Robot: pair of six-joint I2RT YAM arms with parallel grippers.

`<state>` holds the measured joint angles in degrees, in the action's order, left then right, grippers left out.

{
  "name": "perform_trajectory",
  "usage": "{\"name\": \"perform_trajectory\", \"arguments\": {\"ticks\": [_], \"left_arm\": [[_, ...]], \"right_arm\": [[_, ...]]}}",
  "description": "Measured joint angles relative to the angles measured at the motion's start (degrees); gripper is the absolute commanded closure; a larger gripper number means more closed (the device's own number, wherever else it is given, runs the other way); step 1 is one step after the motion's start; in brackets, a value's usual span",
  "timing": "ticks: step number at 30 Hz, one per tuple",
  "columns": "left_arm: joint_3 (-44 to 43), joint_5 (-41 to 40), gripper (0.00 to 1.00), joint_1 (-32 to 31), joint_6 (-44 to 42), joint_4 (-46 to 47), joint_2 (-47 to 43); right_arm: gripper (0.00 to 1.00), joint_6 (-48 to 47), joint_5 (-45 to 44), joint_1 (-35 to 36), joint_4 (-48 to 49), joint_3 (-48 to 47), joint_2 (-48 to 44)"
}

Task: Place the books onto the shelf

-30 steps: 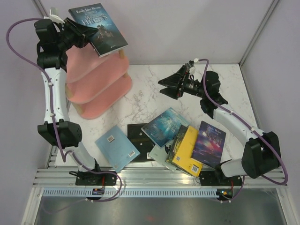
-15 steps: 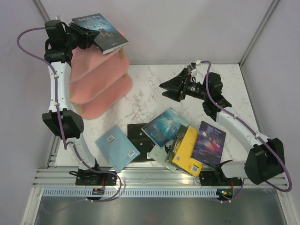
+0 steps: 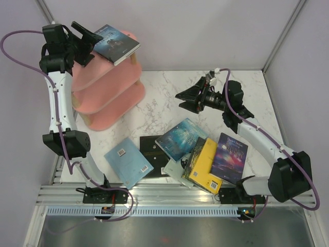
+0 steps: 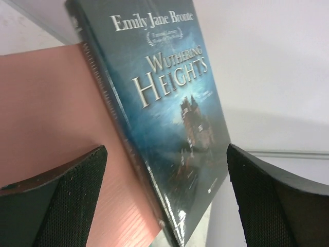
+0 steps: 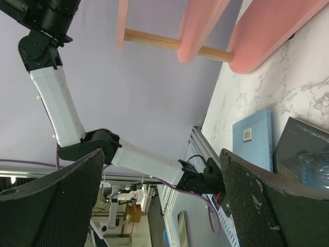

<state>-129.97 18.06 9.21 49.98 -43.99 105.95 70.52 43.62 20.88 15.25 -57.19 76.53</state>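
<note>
The dark "Wuthering Heights" book (image 3: 117, 43) (image 4: 169, 103) lies on the top board of the pink shelf (image 3: 110, 87) (image 4: 51, 113) and overhangs its far edge. My left gripper (image 3: 91, 43) (image 4: 167, 200) is open at the book's near end, with its fingers (image 4: 61, 195) clear of the cover on both sides. The other books lie on the table: pale blue (image 3: 128, 161) (image 5: 252, 139), black (image 3: 153, 148), teal starry (image 3: 181, 138), yellow (image 3: 204, 165) and purple galaxy (image 3: 230, 157). Above the table, to the right of the shelf (image 5: 267, 31), my right gripper (image 3: 187, 98) (image 5: 162, 200) hangs open and empty.
The books on the table overlap in a loose pile near the front edge, between the two arm bases. A grey-green cover (image 3: 175, 172) shows under the yellow one. Pale walls close in the table (image 3: 169, 92) at the back and sides.
The left gripper has opened and let go of the dark book, which now rests on the shelf's top board. The left arm has drawn back a little. The right arm has barely moved.
</note>
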Motion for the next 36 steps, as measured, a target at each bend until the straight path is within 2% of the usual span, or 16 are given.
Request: {"name": "perform_trajectory", "arguments": {"ticks": [4,9,13,16,18,22,25,29,31,33,36], "left_arm": [[0.0,-3.8,0.0,0.1,-4.0,-3.9,-2.0],[0.2,-7.1,0.0,0.1,-8.3,-8.6,-4.9],[4.0,-8.0,0.0,0.1,-11.3,-10.7,-11.2],[10.3,-8.7,0.0,-0.9,-13.2,-11.1,-19.5],[14.7,-10.5,0.0,-4.2,-14.1,-11.3,-25.0],[28.0,-14.9,0.0,-23.1,-15.0,-10.3,-36.1],[40.2,-14.3,0.0,-30.7,-15.0,-9.3,-40.2],[56.0,-6.1,0.0,-32.8,-15.2,-1.9,-37.6],[62.1,-1.3,0.0,-33.4,-15.8,2.1,-32.1],[65.4,2.3,0.0,-33.7,-16.8,4.6,-26.8],[65.4,7.4,0.0,-33.9,-18.5,8.4,-19.7]], "right_arm": [[0.05,-1.6,-0.2,0.0,-1.8,0.0,0.0],[0.06,-7.8,-2.5,-0.2,-10.1,-0.2,0.8],[0.06,-13.2,-5.9,-1.0,-18.5,-1.9,3.3],[0.07,-17.5,-9.7,-2.2,-26.2,-5.0,6.9],[0.08,-20.5,-12.6,-2.8,-30.9,-7.3,9.6],[0.08,-26.4,-19.5,-3.3,-40.8,-12.5,15.4],[0.08,-29.4,-24.0,-3.7,-45.7,-14.9,18.5],[0.08,-32.0,-28.4,-5.9,-50.3,-15.5,21.1],[0.08,-32.9,-30.3,-7.5,-52.2,-15.5,22.2],[0.07,-33.3,-31.4,-8.6,-53.5,-15.3,22.7],[0.07,-33.5,-32.7,-9.5,-54.8,-14.1,22.7]]}}
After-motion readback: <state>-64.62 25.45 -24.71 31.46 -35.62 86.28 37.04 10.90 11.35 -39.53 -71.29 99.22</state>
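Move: The turquoise 20,000 Leagues book lies about 24 cm back, 34 cm right and 40 cm below the left hand; from the right hand it is some 30 cm below, 3 cm back and 1 cm left. The yellow book is about 15 cm back and 12 cm right of the right hand, 30 cm down. From the left hand, the black book is roughly 32 cm back, 23 cm right and 41 cm below. The turquoise book is what both empty, open hands close in on. The left hand first draws back from the shelf top, then swings right and drops steeply, some 28 cm lower in all, turning clockwise and tipping its fingers down. The right hand sinks about 24 cm while easing 15 cm right and slightly forward, its level fingers rolling over to point down. ##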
